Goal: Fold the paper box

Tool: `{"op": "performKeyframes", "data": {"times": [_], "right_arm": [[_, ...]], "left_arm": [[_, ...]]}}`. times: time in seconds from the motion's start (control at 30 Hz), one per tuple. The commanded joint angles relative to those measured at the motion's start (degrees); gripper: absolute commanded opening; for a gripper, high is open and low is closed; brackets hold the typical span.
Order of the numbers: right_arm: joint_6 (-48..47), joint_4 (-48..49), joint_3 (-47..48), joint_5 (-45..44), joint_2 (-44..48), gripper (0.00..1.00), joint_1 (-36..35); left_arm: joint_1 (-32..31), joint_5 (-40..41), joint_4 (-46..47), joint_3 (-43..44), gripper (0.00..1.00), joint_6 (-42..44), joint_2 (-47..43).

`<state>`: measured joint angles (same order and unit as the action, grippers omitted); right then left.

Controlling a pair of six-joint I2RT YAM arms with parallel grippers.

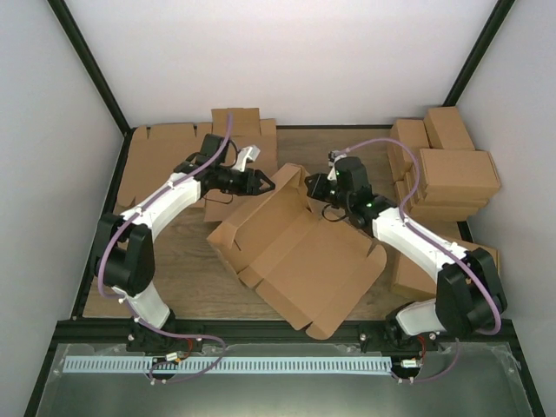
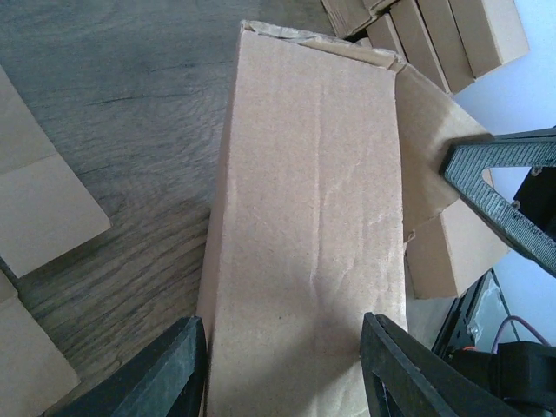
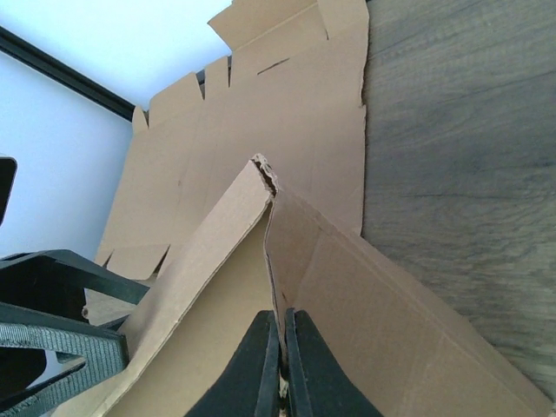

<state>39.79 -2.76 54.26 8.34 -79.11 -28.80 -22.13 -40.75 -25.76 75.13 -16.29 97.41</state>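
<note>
The paper box (image 1: pixel 317 265) lies partly folded in the middle of the table, its lid panel spread flat toward the near right and one long wall raised at the left. My left gripper (image 1: pixel 261 182) is at the far end of that wall. In the left wrist view it (image 2: pixel 282 323) stands open, with a long cardboard panel (image 2: pixel 313 200) lying between and under its fingers. My right gripper (image 1: pixel 320 195) is at the box's far corner. Seen from the right wrist, it (image 3: pixel 283 314) is shut on the thin edge of an upright flap (image 3: pixel 373 313).
Flat notched cardboard sheets (image 1: pixel 165 156) lie at the back left. Closed brown cartons (image 1: pixel 447 169) are stacked at the back right, and another carton (image 1: pixel 417 276) sits beside the right arm. Bare wooden tabletop (image 1: pixel 182 261) shows left of the box.
</note>
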Motion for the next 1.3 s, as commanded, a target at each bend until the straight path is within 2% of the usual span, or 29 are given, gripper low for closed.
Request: {"op": "performKeyframes", "data": {"times": [0.0,0.13,0.4,0.67,0.77,0.83,1.0,1.17,1.27], "right_arm": [[7.00,2.13,3.54,-1.41,-1.55,0.01,-2.00],[6.19,-0.05,4.34,-7.06,-2.25,0.01,-4.71],[4.96,5.95,-10.48,-11.70,6.54,0.01,-4.78],[2.50,8.51,-20.45,-11.57,12.96,0.01,-4.76],[-1.12,8.96,-22.52,-7.35,14.57,0.06,-4.74],[-3.87,9.41,-23.39,-4.03,15.07,0.10,-4.77],[-6.93,8.17,-23.27,-0.11,14.76,0.33,-4.62],[-8.64,5.25,-20.92,3.15,15.19,0.48,-3.46],[-10.55,4.78,-20.37,8.01,16.53,0.74,-0.88]], "left_arm": [[-0.15,-1.80,0.83,-0.56,0.51,0.65,1.07],[-0.18,-1.72,0.74,-0.45,0.51,0.67,1.25],[-2.55,-0.03,-2.87,-0.64,0.51,5.26,-0.71],[-7.31,2.26,-4.97,0.30,0.51,9.13,-0.16],[-8.36,3.19,-5.87,0.89,0.52,10.04,0.39],[-8.37,3.70,-5.85,0.83,0.51,10.13,0.35],[-8.37,4.45,-6.81,1.28,0.51,11.22,0.16],[-8.37,5.06,-8.70,1.80,0.51,13.41,-0.12],[-8.32,5.31,-9.77,2.25,0.52,14.34,0.02]]}}
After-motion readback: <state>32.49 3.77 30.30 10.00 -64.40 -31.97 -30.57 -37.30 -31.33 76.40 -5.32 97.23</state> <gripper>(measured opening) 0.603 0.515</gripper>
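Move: Between the right hand's shut fingers is the edge of the box's end flap, its middle about 4 cm below the hand point, neither ahead nor aside. The raised long wall's middle lies some 13 cm left, 6 cm back and 7 cm lower; the box floor about 21 cm back, 2 cm right and 17 cm down. From the left hand, half open at that wall's top edge, the flap is roughly 10 cm right, level fore and aft, 3 cm lower. Nudging the pinched end flap a little over 1 cm left first, the right hand then turns back, drawing towards the bases and rightward while sinking; it opens wide and lets go as it drops further inside the box, ending about 8 cm back and 7 cm lower. The left hand stays half open at the wall's top, shifting about 4 cm back and as much right, turning clockwise. ##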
